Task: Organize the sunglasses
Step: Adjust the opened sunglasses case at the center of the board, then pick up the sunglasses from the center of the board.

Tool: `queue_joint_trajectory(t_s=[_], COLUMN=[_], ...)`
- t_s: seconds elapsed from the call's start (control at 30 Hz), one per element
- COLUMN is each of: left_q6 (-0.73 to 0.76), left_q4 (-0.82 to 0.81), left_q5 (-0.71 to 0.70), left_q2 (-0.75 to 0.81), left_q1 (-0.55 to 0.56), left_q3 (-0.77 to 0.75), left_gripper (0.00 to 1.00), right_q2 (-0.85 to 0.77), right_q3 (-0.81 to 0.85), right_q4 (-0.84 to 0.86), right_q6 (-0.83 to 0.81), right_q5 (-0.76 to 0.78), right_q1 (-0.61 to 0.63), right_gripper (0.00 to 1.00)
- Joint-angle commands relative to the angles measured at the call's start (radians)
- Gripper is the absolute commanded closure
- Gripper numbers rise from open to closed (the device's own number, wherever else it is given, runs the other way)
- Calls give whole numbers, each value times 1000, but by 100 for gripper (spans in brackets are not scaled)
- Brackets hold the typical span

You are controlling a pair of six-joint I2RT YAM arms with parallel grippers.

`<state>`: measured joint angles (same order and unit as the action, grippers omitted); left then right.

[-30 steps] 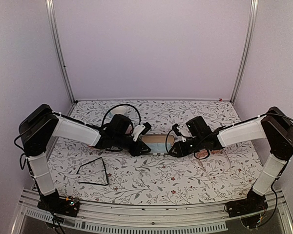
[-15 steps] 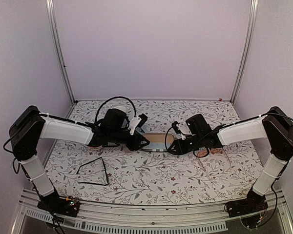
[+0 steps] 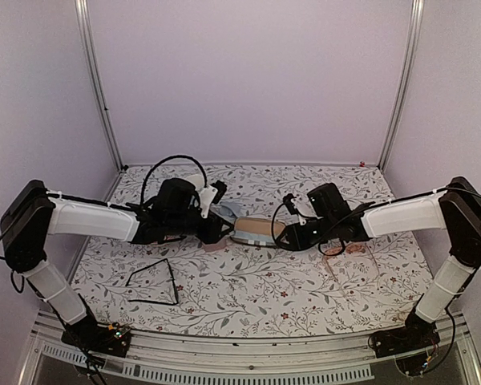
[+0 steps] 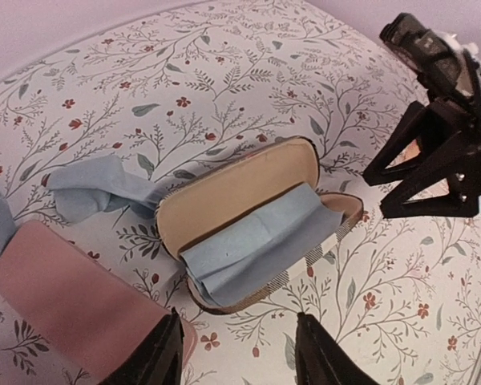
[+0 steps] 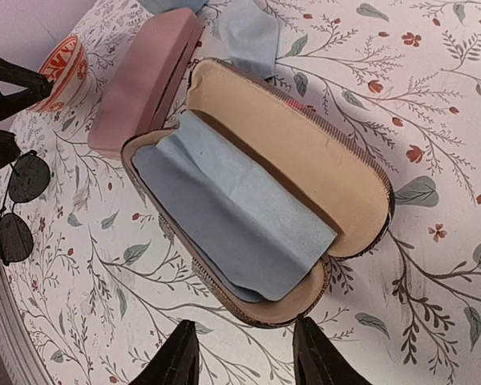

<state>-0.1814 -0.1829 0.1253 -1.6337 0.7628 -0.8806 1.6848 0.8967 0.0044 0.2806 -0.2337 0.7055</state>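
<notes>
The black wire-framed sunglasses [image 3: 153,282] lie folded open on the near-left of the table, and their dark lenses [image 5: 24,178] show at the left edge of the right wrist view. The pale pinkish pair [image 3: 357,249] is mostly hidden under my right forearm. My left gripper [image 3: 223,227] [image 4: 240,353] hangs open and empty just left of the open brown case [image 3: 256,231] [image 4: 248,220]. On the case's right my right gripper [image 3: 290,234] [image 5: 247,353] is also open, holding nothing. A blue cloth [image 5: 232,216] lies inside the case.
A pink oblong case [image 4: 72,297] [image 5: 144,80] lies shut beside the brown case, close to my left fingers. A second blue cloth [image 4: 96,188] lies crumpled behind both cases. The flowered table [image 3: 248,297] ends at walls on three sides.
My left gripper has let go of the brown case, opened wider and drawn back to the left. The case now lies open. My right gripper has hardly moved.
</notes>
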Motion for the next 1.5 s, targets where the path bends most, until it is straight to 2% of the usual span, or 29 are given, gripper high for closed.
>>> queue_joint_trajectory(t_s=[0.0,0.4,0.53,0.63,0.9,1.0,1.3,1.47], left_q6=[-43,-108,-102,-104,-110,-103,-77,-73], left_q4=[-22,1,14,8,-41,-18,113,171], left_q5=[-76,-100,-97,-76,-63,-86,-185,-214], left_q2=[34,126,149,161,185,206,294,331], left_q1=[-26,-114,-123,-122,-116,-115,-116,-118], left_q3=[25,74,72,79,123,128,137,139], left_gripper=[49,32,29,28,24,22,18,15], right_q2=[-55,-163,-202,-261,-443,-480,-472,-438], right_q3=[20,-5,-14,-41,-108,-122,-133,-121], right_q4=[-16,-79,-150,-219,-410,-436,-475,-440], right_q6=[-1,-24,-39,-33,-13,-12,25,14], right_q5=[25,84,120,173,295,298,286,240], right_q1=[-9,-28,-41,-54,-130,-149,-170,-172], right_gripper=[58,45,24,17,12,6,0,1])
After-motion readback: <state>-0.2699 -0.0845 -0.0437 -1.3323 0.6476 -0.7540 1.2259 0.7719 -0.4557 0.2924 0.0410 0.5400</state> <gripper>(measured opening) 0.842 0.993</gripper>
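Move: Past the left fingertips, about 7 cm ahead, 10 cm right and 8 cm down, sits the open sunglasses case; the pink box is some 8 cm ahead and 5 cm left of that hand, and the loose blue cloth about 16 cm ahead and 2 cm right. From the right hand the case is roughly 5 cm ahead, 8 cm left and 4 cm down, with the clear-framed sunglasses about 21 cm right and 2 cm back. Backing off the case on both sides, the right hand first rises about 5 cm, then swings some 15 cm right towards the clear-framed sunglasses, turning clockwise, its fingers spreading wide. The left hand draws about 9 cm left and rises to above the pink box, turning counter-clockwise as its fingers open further; an early reach forward is partly taken back. ##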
